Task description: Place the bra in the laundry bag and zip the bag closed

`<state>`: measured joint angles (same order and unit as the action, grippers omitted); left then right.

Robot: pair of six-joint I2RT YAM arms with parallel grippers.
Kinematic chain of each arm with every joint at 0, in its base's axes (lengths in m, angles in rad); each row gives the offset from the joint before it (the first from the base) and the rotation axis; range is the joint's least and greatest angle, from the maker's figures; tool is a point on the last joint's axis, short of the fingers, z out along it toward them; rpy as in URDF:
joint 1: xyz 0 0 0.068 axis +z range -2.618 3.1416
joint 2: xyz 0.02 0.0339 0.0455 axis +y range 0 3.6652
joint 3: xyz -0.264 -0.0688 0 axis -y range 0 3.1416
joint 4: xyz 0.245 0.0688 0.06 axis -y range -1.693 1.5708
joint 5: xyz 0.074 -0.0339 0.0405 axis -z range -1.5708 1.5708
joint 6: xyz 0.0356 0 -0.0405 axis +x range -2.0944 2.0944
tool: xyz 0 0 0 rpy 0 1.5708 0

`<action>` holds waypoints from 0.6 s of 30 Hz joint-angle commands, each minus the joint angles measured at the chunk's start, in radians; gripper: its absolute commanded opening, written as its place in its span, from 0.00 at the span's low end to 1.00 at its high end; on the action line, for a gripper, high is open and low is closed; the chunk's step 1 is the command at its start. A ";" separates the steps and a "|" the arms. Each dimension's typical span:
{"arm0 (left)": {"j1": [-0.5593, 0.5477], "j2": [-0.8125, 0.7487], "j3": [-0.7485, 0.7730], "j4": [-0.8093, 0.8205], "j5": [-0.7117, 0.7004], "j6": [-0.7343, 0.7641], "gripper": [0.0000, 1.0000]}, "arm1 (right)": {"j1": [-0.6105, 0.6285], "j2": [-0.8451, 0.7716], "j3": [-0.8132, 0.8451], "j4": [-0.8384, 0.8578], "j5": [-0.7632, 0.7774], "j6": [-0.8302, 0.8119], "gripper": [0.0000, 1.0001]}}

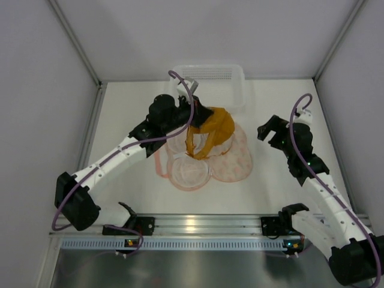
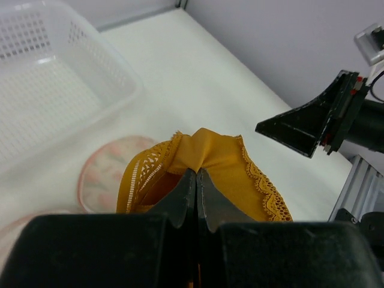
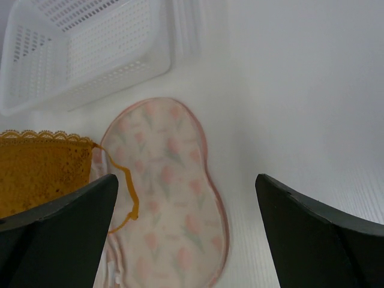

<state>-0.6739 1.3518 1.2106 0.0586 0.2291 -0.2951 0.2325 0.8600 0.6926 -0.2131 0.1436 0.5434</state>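
Note:
The mustard-orange bra [image 1: 211, 129] hangs from my left gripper [image 1: 197, 114], which is shut on its fabric above the laundry bag. In the left wrist view the jaws [image 2: 197, 177] pinch the bra [image 2: 225, 162] by its lace-edged cloth. The pink patterned laundry bag [image 1: 231, 162] lies open and flat on the table, its white mesh panel [image 1: 189, 171] toward me. The bra's straps dangle onto the bag. My right gripper [image 1: 270, 131] is open and empty, to the right of the bag; its view shows the bag's lid [image 3: 174, 192] and the bra's edge [image 3: 42, 168].
A white slotted plastic basket [image 1: 231, 81] stands at the back of the table behind the bag, also in the left wrist view [image 2: 54, 90] and right wrist view [image 3: 90, 48]. The bag's coral loop [image 1: 159, 165] lies left of it. Grey walls close both sides.

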 commanded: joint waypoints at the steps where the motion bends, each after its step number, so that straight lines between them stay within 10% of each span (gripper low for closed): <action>1: -0.024 -0.025 -0.094 0.159 -0.019 -0.113 0.00 | -0.015 -0.053 -0.037 -0.015 -0.012 0.015 0.99; 18: -0.081 0.076 -0.065 0.316 -0.246 -0.158 0.00 | -0.015 0.007 -0.008 -0.020 -0.035 -0.026 0.99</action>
<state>-0.7536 1.4452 1.0607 0.2657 0.0185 -0.5079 0.2325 0.8677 0.6487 -0.2726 0.1177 0.5297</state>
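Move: My left hand, with the bra hanging from it, is above the laundry bag: the bag's middle lies some 33 cm below, about 3 cm to my left and level front to back. The bag's patterned half is 8 cm to my right, and the white tray about 31 cm straight ahead. From my right hand the bag's middle is roughly 23 cm to the left and 20 cm down, its patterned half 12 cm left. I keep the bra pinched in my closed left fingers and lower it about 7 cm towards the laundry bag, easing a little right towards the patterned half, then come up about a centimetre at the end. On the way I drift slightly back, then forward again, rolling the wrist some 10 degrees with its left side dropping. Meanwhile my right hand, still wide open and empty, sinks about 3 cm. ##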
